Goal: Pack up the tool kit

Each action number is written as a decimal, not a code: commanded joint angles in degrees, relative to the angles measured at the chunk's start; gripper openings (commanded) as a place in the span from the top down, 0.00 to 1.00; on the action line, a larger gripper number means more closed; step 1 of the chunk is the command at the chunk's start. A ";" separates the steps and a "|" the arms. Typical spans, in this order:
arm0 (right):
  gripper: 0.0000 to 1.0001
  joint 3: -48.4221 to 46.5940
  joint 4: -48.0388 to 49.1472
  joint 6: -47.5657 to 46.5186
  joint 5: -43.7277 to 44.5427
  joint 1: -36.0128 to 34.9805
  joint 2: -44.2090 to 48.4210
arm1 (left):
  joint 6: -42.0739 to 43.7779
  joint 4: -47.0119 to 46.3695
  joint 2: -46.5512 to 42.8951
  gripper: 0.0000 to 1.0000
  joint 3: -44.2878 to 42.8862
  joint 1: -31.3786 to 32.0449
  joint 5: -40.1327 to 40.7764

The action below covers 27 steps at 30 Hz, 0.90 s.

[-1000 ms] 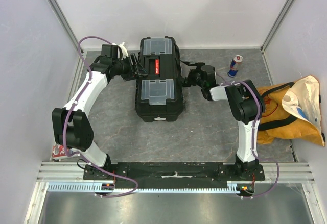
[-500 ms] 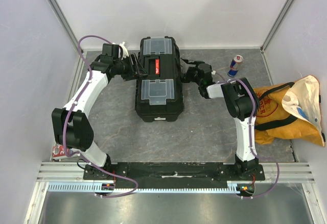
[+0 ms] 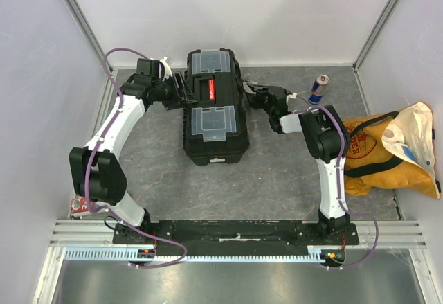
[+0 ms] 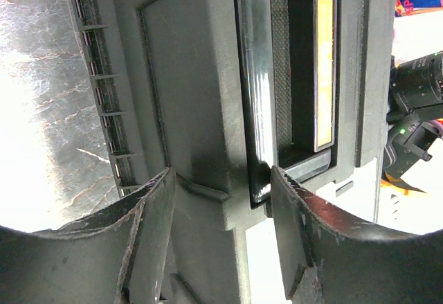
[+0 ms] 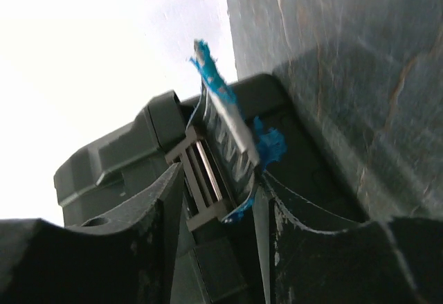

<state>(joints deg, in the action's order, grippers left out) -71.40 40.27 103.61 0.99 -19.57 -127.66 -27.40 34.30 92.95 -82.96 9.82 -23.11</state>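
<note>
The tool kit point(image 3: 213, 106) is a black toolbox with two clear-lidded compartments and a red handle label point(image 3: 212, 89), standing shut in the middle of the mat. My left gripper point(image 3: 185, 91) is at its left side. In the left wrist view its fingers point(image 4: 156, 207) clamp a raised part of the lid beside the handle recess point(image 4: 304, 75). My right gripper point(image 3: 250, 96) is at the box's right side. In the right wrist view, the right gripper point(image 5: 221, 179) is closing around the blue latch point(image 5: 225, 120). No hand tools show.
A blue-silver drink can point(image 3: 318, 89) stands right of the box, close behind the right arm. A yellow-orange fabric bag point(image 3: 387, 145) lies at the right edge. White walls with metal posts close in three sides. A small red-white item point(image 3: 77, 206) sits by the left arm's base.
My right gripper moved left against the box's side and narrowed its jaws around the blue latch. The box shifted slightly left. The left gripper kept its hold.
</note>
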 commanded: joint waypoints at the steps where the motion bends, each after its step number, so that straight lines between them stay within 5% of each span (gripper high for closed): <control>1: 0.53 0.82 2.27 -7.10 6.83 1.38 3.82 | 2.70 4.28 -1.10 0.38 -0.71 -0.77 2.28; 7: 0.65 0.29 1.66 -12.20 7.09 1.64 4.52 | 3.05 4.28 -1.10 0.38 -0.45 -1.03 2.28; 11: 0.88 -2.42 -2.38 -14.49 5.43 1.82 4.35 | 3.14 4.37 -1.01 0.38 -0.28 -1.12 2.19; 16: 1.00 -4.54 -4.84 -17.64 4.28 1.99 4.08 | 3.31 4.46 -1.10 0.38 -0.45 -1.30 1.93; 27: 1.00 -9.81 -19.96 -40.22 10.95 1.99 13.39 | 3.40 4.81 -0.84 0.38 -5.01 -1.74 0.70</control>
<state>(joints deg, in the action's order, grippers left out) -76.31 26.41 74.76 6.57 -18.00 -121.23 -26.72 36.86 92.82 -84.12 8.91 -22.90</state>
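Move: The toolbox's far blue-taped latch, standing out from the box's right side, lies right at the right fingertips, its middle about 2 cm ahead, 1 cm left and 1 cm above, with its near edge already between the open fingers. The red-labelled handle is about 12 cm back, 10 cm left and 12 cm above; the can stands some 21 cm right, 2 cm ahead and 3 cm below. From the left hand, the latch is about 16 cm ahead, 18 cm right and 11 cm lower. The right hand draws about 3 cm to the right, away from the toolbox's side, while its half-open fingers close almost fully and pinch the taped latch by its edge. Rolling some 30 degrees in all so that its left side goes down, it dips slightly and then, with the latch kept between the fingertips, climbs about 3 cm quickly at the end, while the left hand stays by the handle at the lid. ##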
